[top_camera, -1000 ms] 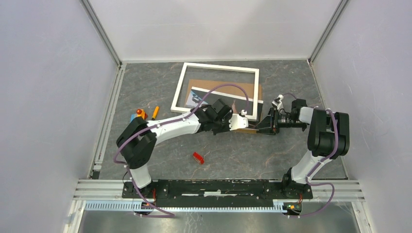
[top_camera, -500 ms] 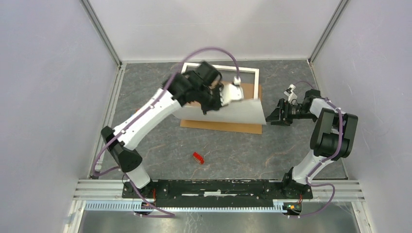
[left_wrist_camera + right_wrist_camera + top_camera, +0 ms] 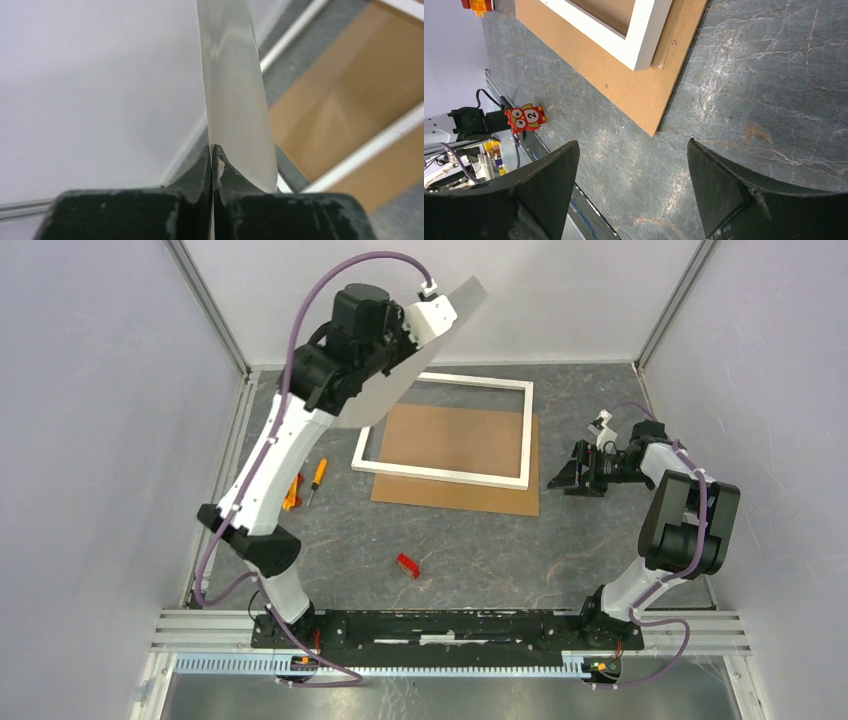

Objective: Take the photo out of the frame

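My left gripper (image 3: 440,312) is raised high over the back left of the table, shut on an edge of the photo (image 3: 405,370). The sheet hangs tilted in the air and shows only its pale grey back. In the left wrist view the jaws (image 3: 212,150) are pressed together on the photo's thin edge (image 3: 232,90). The frame (image 3: 525,435), with its white border, lies flat on a brown backing board (image 3: 455,440), and the board shows through its opening. My right gripper (image 3: 562,475) sits low just right of the board's near right corner (image 3: 639,95), open with nothing between its fingers (image 3: 633,142).
A small red owl block (image 3: 407,565) lies on the table in front of the board. An orange-handled screwdriver (image 3: 316,475) and an orange and blue toy (image 3: 293,490) lie near the left wall. White walls close in three sides, and a metal rail runs along the near edge.
The left arm swung the photo up and back to the left, off the frame and board. The right gripper opened and drew back to the right.
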Robot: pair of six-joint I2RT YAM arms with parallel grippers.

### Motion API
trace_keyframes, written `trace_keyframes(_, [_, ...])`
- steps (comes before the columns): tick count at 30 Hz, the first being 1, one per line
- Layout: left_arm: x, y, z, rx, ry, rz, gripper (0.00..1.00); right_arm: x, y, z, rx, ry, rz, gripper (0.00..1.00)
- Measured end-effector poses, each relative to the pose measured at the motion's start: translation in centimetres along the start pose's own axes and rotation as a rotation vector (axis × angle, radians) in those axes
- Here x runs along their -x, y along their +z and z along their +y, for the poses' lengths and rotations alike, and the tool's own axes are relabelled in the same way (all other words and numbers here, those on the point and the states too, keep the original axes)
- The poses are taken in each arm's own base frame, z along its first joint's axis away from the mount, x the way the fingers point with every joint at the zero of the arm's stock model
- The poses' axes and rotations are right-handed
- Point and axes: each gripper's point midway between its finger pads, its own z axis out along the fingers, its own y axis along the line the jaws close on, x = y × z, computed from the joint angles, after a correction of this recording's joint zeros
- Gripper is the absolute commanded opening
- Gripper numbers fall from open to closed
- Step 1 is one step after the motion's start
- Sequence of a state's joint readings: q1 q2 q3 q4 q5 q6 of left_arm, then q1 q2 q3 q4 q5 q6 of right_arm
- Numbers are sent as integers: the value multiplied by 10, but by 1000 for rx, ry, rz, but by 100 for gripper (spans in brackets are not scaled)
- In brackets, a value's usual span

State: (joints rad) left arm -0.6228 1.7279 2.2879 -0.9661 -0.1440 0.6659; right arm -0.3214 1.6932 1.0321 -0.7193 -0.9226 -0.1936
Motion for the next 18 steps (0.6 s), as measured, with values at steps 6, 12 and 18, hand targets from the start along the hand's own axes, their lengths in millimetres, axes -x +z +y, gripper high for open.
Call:
trace_keyframes(6, [1, 71, 4, 73, 136, 5, 2, 3, -4, 1, -21, -17, -13, 88])
trace_keyframes(12, [-53, 133, -80, -64, 309, 67, 2, 8, -10, 5, -38, -48, -36, 88])
trace_keyframes(18, [-106, 175, -170, -231, 388, 97, 2, 11, -11, 4, -41, -52, -47, 87])
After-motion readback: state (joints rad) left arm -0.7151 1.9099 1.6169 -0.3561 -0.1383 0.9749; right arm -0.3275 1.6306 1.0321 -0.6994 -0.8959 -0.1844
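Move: The left hand holds the photo high up. The white frame it is taken over lies about 42 cm below, some 4 cm to the right and about 1 cm farther out; the brown backing board beneath the frame is centred about 5 cm back and 6 cm right of the hand, and the yellow screwdriver 10 cm back and 18 cm left. From the right hand, the frame lies roughly 10 cm ahead, 22 cm left and 7 cm down. Still pinching the photo, the left hand swings forward, then about 25 cm down and rightward towards the frame. ##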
